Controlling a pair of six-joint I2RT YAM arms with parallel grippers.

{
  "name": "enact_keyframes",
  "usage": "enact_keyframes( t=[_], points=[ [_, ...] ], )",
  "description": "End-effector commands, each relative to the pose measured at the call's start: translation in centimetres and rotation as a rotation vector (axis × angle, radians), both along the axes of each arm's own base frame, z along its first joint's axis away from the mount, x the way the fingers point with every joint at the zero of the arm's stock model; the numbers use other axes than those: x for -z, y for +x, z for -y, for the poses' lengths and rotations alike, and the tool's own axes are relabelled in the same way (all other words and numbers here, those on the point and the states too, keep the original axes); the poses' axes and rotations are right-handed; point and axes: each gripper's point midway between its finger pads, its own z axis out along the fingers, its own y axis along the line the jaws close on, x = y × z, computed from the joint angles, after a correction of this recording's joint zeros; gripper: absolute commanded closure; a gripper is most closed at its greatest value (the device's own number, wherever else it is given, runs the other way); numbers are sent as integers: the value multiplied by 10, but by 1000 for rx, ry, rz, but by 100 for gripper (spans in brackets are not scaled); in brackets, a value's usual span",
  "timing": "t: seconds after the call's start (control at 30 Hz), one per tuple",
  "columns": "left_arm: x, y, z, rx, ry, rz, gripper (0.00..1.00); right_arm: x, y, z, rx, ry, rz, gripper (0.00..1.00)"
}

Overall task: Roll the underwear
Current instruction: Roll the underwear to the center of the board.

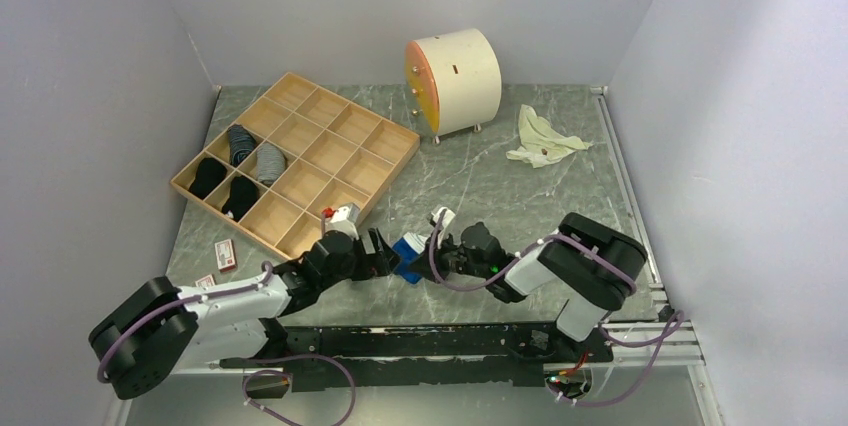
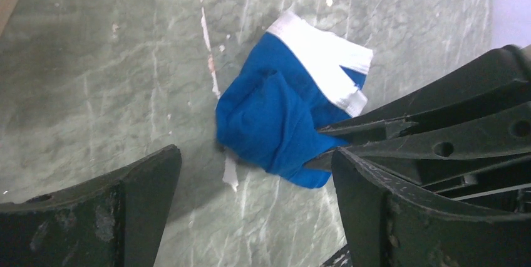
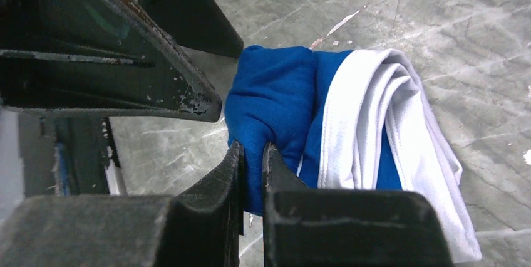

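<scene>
The underwear (image 1: 408, 250) is a blue bundle with a white waistband, lying on the marble table between the two arms. My right gripper (image 1: 432, 254) is shut on a fold of its blue cloth (image 3: 275, 98); the jaws (image 3: 252, 148) pinch the fabric with only a thin gap. In the left wrist view the right fingers (image 2: 388, 135) reach in from the right and grip the bundle (image 2: 275, 116). My left gripper (image 2: 255, 157) stands wide open just short of the bundle, with nothing between its fingers. It is beside the bundle's left side (image 1: 385, 251).
A wooden grid tray (image 1: 300, 161) at the back left holds several dark rolled socks (image 1: 240, 146). A cream drum (image 1: 455, 81) stands at the back. A pale crumpled cloth (image 1: 543, 138) lies at the back right. Small red-and-white cards (image 1: 226, 254) lie near the left arm.
</scene>
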Motion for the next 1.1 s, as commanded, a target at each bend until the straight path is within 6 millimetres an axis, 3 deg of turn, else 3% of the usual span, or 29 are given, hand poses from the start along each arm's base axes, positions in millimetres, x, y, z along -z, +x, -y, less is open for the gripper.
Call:
enact_keyframes(
  t=[0.0,0.13,0.23,0.5,0.63,0.7,0.77,0.83,0.97,1.07],
  points=[
    [6,5,4,-57,-55,-18,4,20,-31,13,-84,39,-191,99],
    [19,12,2,-109,-24,-49,5,25,-30,18,-79,44,-215,99],
    [32,14,0,-129,29,-86,11,25,-29,24,-66,65,-238,99],
    [58,8,-2,-122,117,-114,48,23,-27,29,-58,95,-258,92],
    [57,6,-3,-130,148,-106,76,19,-23,30,-59,70,-222,75],
    [54,6,-3,-132,161,-98,87,11,-19,31,-58,47,-175,62],
    [50,7,-3,-131,171,-93,92,2,-13,34,-54,2,-115,56],
    [48,7,0,-123,178,-90,95,-8,-4,39,-40,-71,-32,50],
    [46,6,7,-102,179,-99,95,-47,18,48,48,-154,189,40],
    [46,5,10,-92,186,-103,95,-68,16,42,47,-245,410,26]
  ],
)
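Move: The rolled underwear is still pinched by the right hand at its near side, its middle roughly 3 cm ahead, 1 cm left and 1 cm below that hand. From the open left hand, it lies about 3 cm ahead, 4 cm to the right and 2 cm below. The wooden box's middle is some 18 cm ahead and 19 cm left of the left hand, 2 cm lower; a matchbox is level with that hand, about 32 cm left and 4 cm lower. The underwear stays pinched by the right hand, which turns a further 10–15 degrees in the forward-rolling sense and drags about 2 cm right, then opens and lifts away some 6 cm. Meanwhile the open left hand reaches forward and right, sinks about 2 cm to the bundle's left edge and closes fully, pinching the cloth there. ##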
